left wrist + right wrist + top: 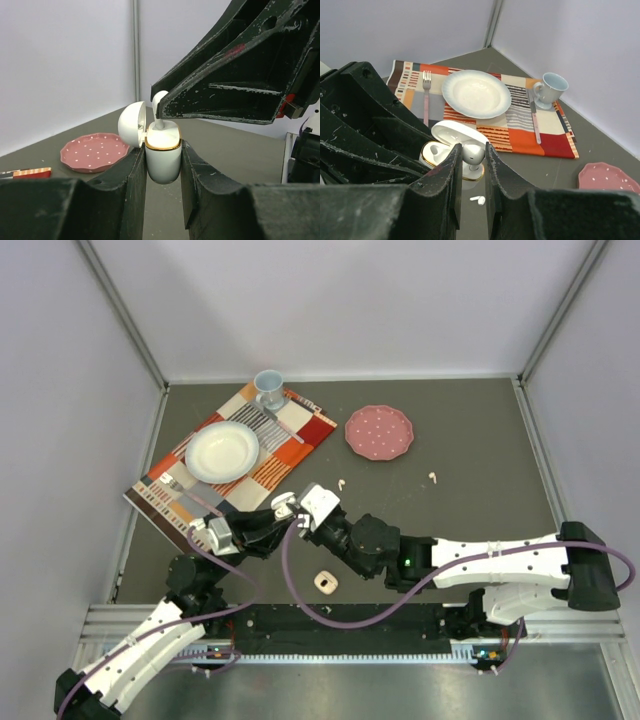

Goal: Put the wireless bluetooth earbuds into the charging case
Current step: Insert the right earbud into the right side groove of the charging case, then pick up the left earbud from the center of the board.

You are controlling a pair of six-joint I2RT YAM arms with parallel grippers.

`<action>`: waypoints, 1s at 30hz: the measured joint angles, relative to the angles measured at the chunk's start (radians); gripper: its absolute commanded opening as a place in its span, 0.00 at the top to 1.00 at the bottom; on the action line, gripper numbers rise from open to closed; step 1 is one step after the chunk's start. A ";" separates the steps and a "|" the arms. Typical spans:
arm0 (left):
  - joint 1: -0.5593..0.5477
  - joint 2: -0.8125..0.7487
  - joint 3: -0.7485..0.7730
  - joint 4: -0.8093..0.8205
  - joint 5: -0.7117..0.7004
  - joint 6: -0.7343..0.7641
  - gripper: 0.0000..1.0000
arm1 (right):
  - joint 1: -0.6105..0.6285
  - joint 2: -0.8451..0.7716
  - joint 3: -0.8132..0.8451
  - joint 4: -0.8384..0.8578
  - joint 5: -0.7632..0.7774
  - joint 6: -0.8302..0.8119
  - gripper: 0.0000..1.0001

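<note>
My left gripper (163, 155) is shut on the white, gold-rimmed charging case (162, 167) and holds it upright above the table, its lid (131, 122) swung open to the left. My right gripper (472, 152) is shut on one whitish earbud (473, 153) directly over the case (436, 153); the bud's stem reaches down into the case's right-hand slot. In the top view both grippers (272, 518) (298, 512) meet at the left of centre. Loose earbuds lie on the table (343, 483) (433, 477), and one (479, 200) shows under the right gripper.
A second small peach case (325, 582) lies near the front edge. A pink dotted plate (379, 431) sits at the back. The striped placemat (300, 435) at the left carries a white bowl (222, 451), cup (268, 388), fork (426, 97) and knife (535, 117).
</note>
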 measured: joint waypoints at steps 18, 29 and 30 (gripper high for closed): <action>0.000 0.011 0.001 -0.006 -0.013 0.007 1.00 | 0.015 0.005 0.002 -0.034 -0.001 0.055 0.19; 0.000 -0.014 0.008 -0.025 -0.040 0.034 1.00 | -0.016 -0.207 0.010 -0.097 -0.055 0.168 0.11; 0.000 -0.018 0.008 -0.029 -0.044 0.038 1.00 | -0.032 -0.239 0.016 -0.102 -0.056 0.191 0.10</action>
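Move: The right hand still holds the right earbud upright over the open charging case, whose middle lies about 2 cm below that hand, 1 cm back and 1 cm to its left. A loose earbud lies on the table some 25 cm below, about 6 cm ahead and 2 cm right; another is about 17 cm ahead and 13 cm right, and the yellow box 10 cm back and 8 cm right. From the left hand, gripping it, the case is about 1 cm ahead, 1 cm right and 1 cm above. With the left hand keeping its grip and holding the charging case nearly still, the right hand eases the earbud down into the right side groove by roughly 1 cm, drifting slightly back, then spreads its fingers wide and lets go of the earbud. It then draws off quickly, up about 7 cm and to the right about 4 cm, away from the case, the wrist rolling some 15 degrees on the way with the fingers staying open. ##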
